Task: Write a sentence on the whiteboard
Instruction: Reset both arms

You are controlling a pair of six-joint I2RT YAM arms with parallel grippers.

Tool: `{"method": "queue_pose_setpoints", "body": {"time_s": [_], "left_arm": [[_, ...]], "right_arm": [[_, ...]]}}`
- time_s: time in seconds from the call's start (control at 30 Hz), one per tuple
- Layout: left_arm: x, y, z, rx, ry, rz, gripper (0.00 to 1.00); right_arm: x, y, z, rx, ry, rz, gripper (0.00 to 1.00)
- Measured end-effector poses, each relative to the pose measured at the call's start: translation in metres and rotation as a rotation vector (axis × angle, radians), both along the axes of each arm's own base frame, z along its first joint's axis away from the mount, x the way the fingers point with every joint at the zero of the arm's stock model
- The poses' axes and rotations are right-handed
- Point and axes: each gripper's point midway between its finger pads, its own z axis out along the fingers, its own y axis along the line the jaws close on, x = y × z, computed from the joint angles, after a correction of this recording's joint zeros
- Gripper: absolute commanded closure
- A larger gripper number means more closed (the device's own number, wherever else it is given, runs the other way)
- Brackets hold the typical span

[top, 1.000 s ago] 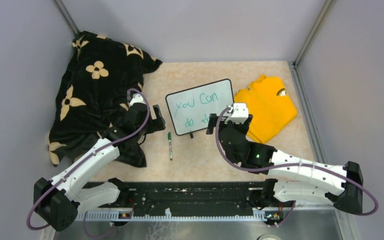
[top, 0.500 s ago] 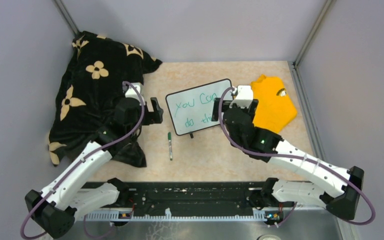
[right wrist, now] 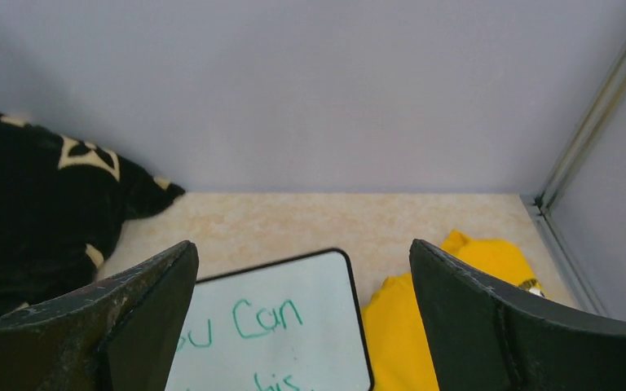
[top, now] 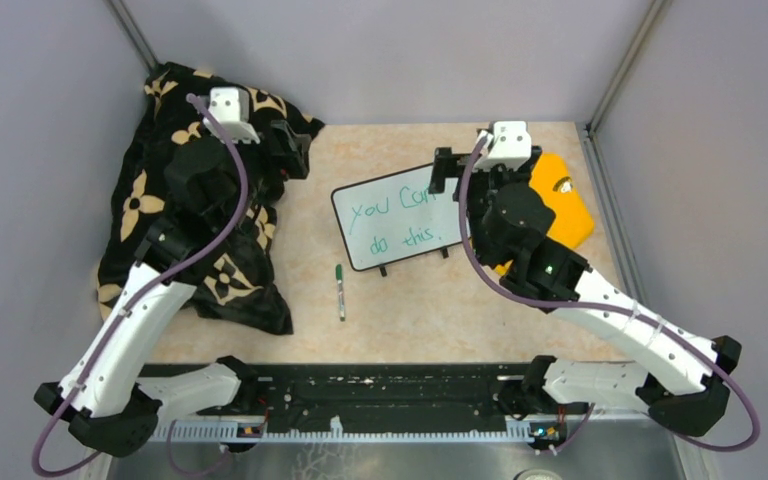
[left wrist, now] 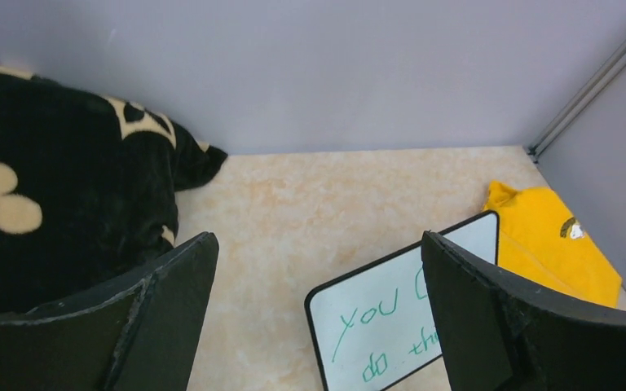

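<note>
The whiteboard (top: 390, 225) lies at the table's middle, black-framed, with green writing "you Can do this." It also shows in the left wrist view (left wrist: 375, 322) and the right wrist view (right wrist: 293, 326). A green marker (top: 340, 291) lies capped on the table just in front of the board's left corner. My left gripper (top: 292, 150) is open and empty, raised over the edge of the black blanket, left of the board. My right gripper (top: 457, 170) is open and empty, raised over the board's far right corner.
A black blanket with cream flower shapes (top: 185, 190) is heaped at the left. A folded yellow shirt (top: 565, 205) lies right of the board, partly under my right arm. Grey walls close the back and both sides.
Both arms have risen and pulled back from the board toward the far wall. The left went up over the blanket, the right up over the board's right end. The word "this." now shows complete.
</note>
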Motion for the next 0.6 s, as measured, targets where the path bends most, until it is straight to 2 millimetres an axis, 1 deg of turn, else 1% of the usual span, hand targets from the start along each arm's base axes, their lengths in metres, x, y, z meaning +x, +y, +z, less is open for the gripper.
{"method": "queue_pose_setpoints", "body": {"time_s": [0.07,0.17,0.23,0.3,0.37,0.47,0.6], "left_arm": [[-0.001,-0.001,0.023,-0.004,-0.044,-0.016,0.01],[-0.003,-0.003,0.048,-0.012,-0.093,-0.034,0.01],[-0.003,-0.005,0.063,-0.02,-0.12,-0.043,0.01],[-0.002,-0.008,0.075,-0.032,-0.139,-0.049,0.01],[0.001,-0.013,0.085,-0.047,-0.153,-0.056,0.01],[0.005,-0.021,0.092,-0.067,-0.161,-0.068,0.01],[0.006,-0.04,0.089,-0.065,-0.149,-0.105,0.01]], "right_arm": [[0.001,0.001,0.024,0.027,-0.049,0.0,0.02],[0.0,0.009,0.051,0.047,-0.117,0.005,0.01],[-0.003,0.02,0.062,0.037,-0.16,0.011,0.01],[-0.008,0.035,0.073,0.024,-0.206,0.017,0.01],[-0.012,0.049,0.077,0.004,-0.238,0.016,0.01],[-0.013,0.063,0.077,-0.037,-0.262,0.013,0.01],[-0.009,0.066,0.074,-0.071,-0.243,0.011,0.01]]}}
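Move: The whiteboard, already written on, lies about 42 cm below both raised, empty hands: some 9 cm ahead and 19 cm right of the left hand, 13 cm ahead and 13 cm left of the right. The marker lies about 9 cm back and 5 cm right of the left hand. The yellow cloth is roughly 13 cm ahead and 16 cm right of the right hand, again on the table. The whiteboard is left farther below as both open, empty hands climb away from it. The left goes up about 9 cm, easing off while it drifts right, fingers tipping slightly upward; the right rises some 7 cm and swings nearly as far left over the board, its fingers tilting up about 15 degrees, and both slow at the top. ##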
